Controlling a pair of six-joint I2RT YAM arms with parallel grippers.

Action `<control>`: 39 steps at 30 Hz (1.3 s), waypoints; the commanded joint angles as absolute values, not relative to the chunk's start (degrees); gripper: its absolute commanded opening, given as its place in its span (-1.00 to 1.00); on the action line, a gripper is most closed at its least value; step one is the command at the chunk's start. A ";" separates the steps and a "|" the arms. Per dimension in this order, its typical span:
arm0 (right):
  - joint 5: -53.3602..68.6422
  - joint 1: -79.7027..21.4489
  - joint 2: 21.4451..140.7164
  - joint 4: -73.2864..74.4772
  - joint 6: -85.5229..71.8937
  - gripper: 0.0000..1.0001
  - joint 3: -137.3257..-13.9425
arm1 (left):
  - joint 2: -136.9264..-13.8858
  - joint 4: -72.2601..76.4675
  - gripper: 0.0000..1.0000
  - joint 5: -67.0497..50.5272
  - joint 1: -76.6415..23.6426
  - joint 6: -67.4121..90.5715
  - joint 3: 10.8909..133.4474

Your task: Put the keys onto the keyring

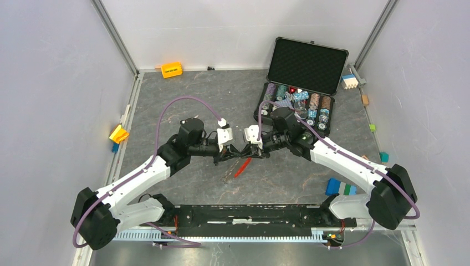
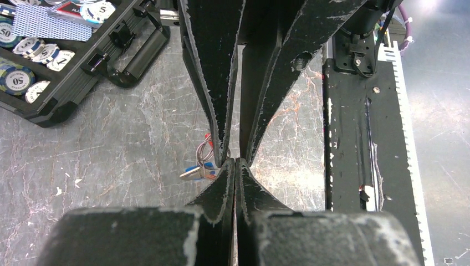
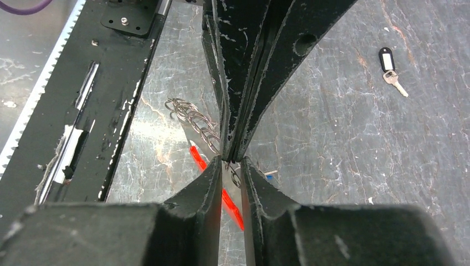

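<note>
My two grippers meet tip to tip over the middle of the table. The left gripper [image 2: 235, 162] is shut, and the keyring's silver chain [image 3: 191, 119] lies on the table below its tips. The keyring's red fob [image 1: 242, 166] lies below them. The right gripper [image 3: 231, 164] keeps a narrow gap between its jaws. A small wire ring [image 3: 236, 176] sits in that gap. A silver key with a blue tag [image 2: 197, 172] lies on the table below the tips. Another key with a black tag [image 3: 391, 69] lies apart on the table.
An open black case of poker chips [image 1: 299, 100] stands at the back right. An orange block [image 1: 171, 70] lies by the back wall, a yellow one [image 1: 118, 133] at the left edge, blue blocks [image 1: 339, 187] at the right. A black rail [image 1: 249, 213] spans the near edge.
</note>
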State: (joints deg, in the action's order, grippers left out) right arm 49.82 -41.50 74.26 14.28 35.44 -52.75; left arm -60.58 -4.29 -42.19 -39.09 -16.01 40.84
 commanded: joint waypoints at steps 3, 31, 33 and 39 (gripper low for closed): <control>47.63 -41.94 73.96 15.36 38.18 -0.59 -53.06 | -59.83 -0.18 -0.96 -43.26 -38.94 -14.16 40.81; 48.81 -42.01 69.80 23.54 45.48 -0.02 -56.81 | -60.00 -0.19 -0.95 -45.76 -38.94 -15.23 40.24; 47.01 -42.01 69.28 22.22 44.85 0.00 -55.95 | -60.16 -0.20 -0.96 -46.35 -38.94 -14.71 40.57; 44.60 -41.84 69.42 22.12 45.47 0.05 -54.73 | -59.31 -0.97 -0.96 -46.86 -38.94 -16.14 41.16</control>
State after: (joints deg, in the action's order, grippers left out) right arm 45.67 -41.91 70.65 23.46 45.08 -55.22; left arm -60.58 -4.05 -44.21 -38.98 -16.08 39.66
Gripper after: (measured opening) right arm 0.518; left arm 0.029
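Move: The rings of the keyring hang from the left fingertips, roughly 1 cm forward and 2 cm below them; from the right hand they lie about 1 cm left, 1 cm forward and 2 cm down. The blue-tagged key dangles some 3 cm ahead of the right hand, level sideways, 4 cm down. The grey-and-red plate hangs about 4 cm back, 1 cm left and 4 cm below. The black-tagged key lies on the table, around 13 cm forward, 20 cm left and 16 cm below. The keyring stays pinched in the shut left fingers, which sink less than 1 cm, while the right fingers spread from a narrow gap around the rings at the left fingertips to about half open. The right hand dips about 1 cm and draws right some 1.5 cm, away from the left fingertips, then climbs about 2 cm, rolling slightly about its fingers' own line. ##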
